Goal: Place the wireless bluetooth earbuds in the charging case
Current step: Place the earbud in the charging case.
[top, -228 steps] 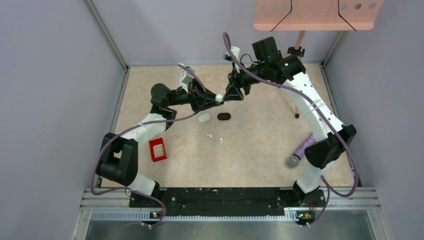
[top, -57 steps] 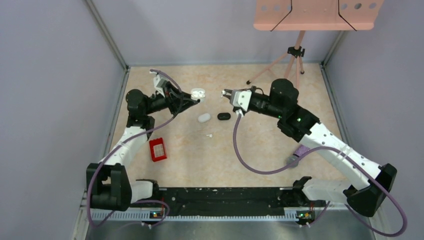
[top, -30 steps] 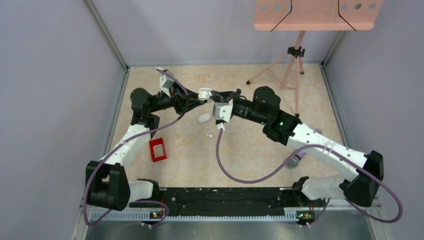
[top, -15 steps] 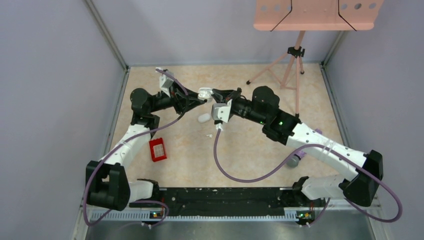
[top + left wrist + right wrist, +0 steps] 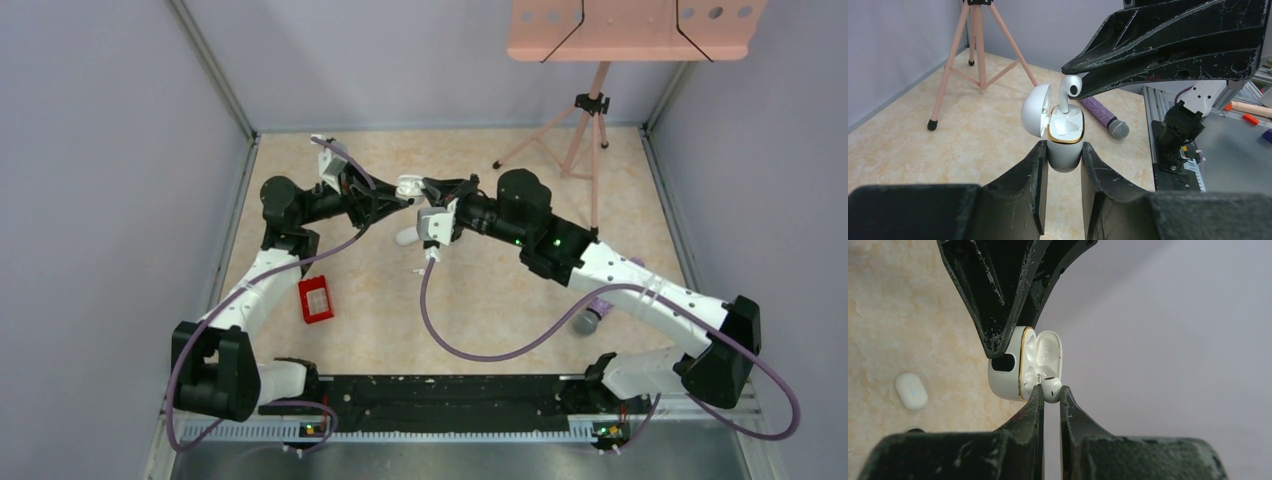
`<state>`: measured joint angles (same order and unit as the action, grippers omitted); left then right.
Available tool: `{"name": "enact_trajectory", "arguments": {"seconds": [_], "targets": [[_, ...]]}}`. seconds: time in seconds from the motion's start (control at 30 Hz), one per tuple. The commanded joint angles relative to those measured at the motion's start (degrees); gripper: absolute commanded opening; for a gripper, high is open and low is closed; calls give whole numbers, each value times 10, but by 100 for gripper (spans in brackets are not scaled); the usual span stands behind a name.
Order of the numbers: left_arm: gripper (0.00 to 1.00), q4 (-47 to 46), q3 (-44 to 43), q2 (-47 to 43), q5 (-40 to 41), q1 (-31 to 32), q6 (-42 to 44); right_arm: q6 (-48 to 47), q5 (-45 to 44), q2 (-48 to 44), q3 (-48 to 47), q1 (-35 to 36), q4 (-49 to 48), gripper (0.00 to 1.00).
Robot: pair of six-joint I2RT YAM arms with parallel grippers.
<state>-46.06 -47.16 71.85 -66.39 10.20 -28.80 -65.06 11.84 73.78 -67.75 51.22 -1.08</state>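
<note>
A white charging case (image 5: 1066, 131) with a gold rim, its lid swung open, stands upright with my left gripper (image 5: 1064, 156) shut on its body. A white earbud (image 5: 1071, 87) is upright over it, its stem reaching down into the case's well and its head above the rim. My right gripper (image 5: 1052, 391) is shut on that earbud's head (image 5: 1052, 388), right against the case (image 5: 1005, 375). In the top view both grippers meet in mid-air at the case (image 5: 408, 187).
A second, shut white case (image 5: 911, 390) lies on the table below. A red box (image 5: 316, 299) lies at the left, a purple microphone (image 5: 590, 315) at the right and a pink tripod (image 5: 585, 120) at the back right.
Two seconds ago my right gripper was apart from the case; it has come left to it with the earbud. Over the last second both arms have barely shifted.
</note>
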Motion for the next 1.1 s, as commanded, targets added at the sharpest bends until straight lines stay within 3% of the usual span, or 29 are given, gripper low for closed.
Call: {"name": "enact_trajectory", "arguments": {"seconds": [0.0, 0.6, 0.67, 0.83, 1.07], "targets": [[0, -43, -13, -13, 8, 4, -3, -1, 17, 8, -30, 9, 33, 0], [0, -49, -1, -17, 23, 4, 5, 55, 2, 55, -105, 20, 117, 1], [0, -49, 1, -17, 26, 4, 8, 62, -1, 55, -108, 20, 120, 6], [0, -42, 4, -15, 31, 4, 23, 103, -1, 55, -139, 20, 151, 33], [0, -37, 8, -13, 32, 4, 36, 152, 10, 43, -184, 20, 199, 43]]}}
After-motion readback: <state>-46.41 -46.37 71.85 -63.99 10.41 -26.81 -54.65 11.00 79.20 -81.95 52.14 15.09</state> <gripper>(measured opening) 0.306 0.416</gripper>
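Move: The right hand grips the white earbud by its head, stem down at the well nearest it in the open white charging case, whose middle lies about 2 cm left and 3 cm below. The raised lid is about 2 cm ahead and 2 cm left, 1 cm down. On the table, some 33 cm below, a white oval case lies about 5 cm ahead and 4 cm left, a black case 6 cm ahead and 5 cm right. The left hand holds the charging case, its middle some 2 cm right of its pads and 1 cm up. While the left hand keeps its pinch on the charging case nearly still, the right hand eases the earbud about 1 cm left and a little forward, then sinks over half a centimetre into the near well, its wrist steadily rolling about the finger line. At the bottom its fingers open wide and let go of the earbud's head, and the hand lifts about 1 cm and draws slightly back, still rolling, some 15 degrees in all. ##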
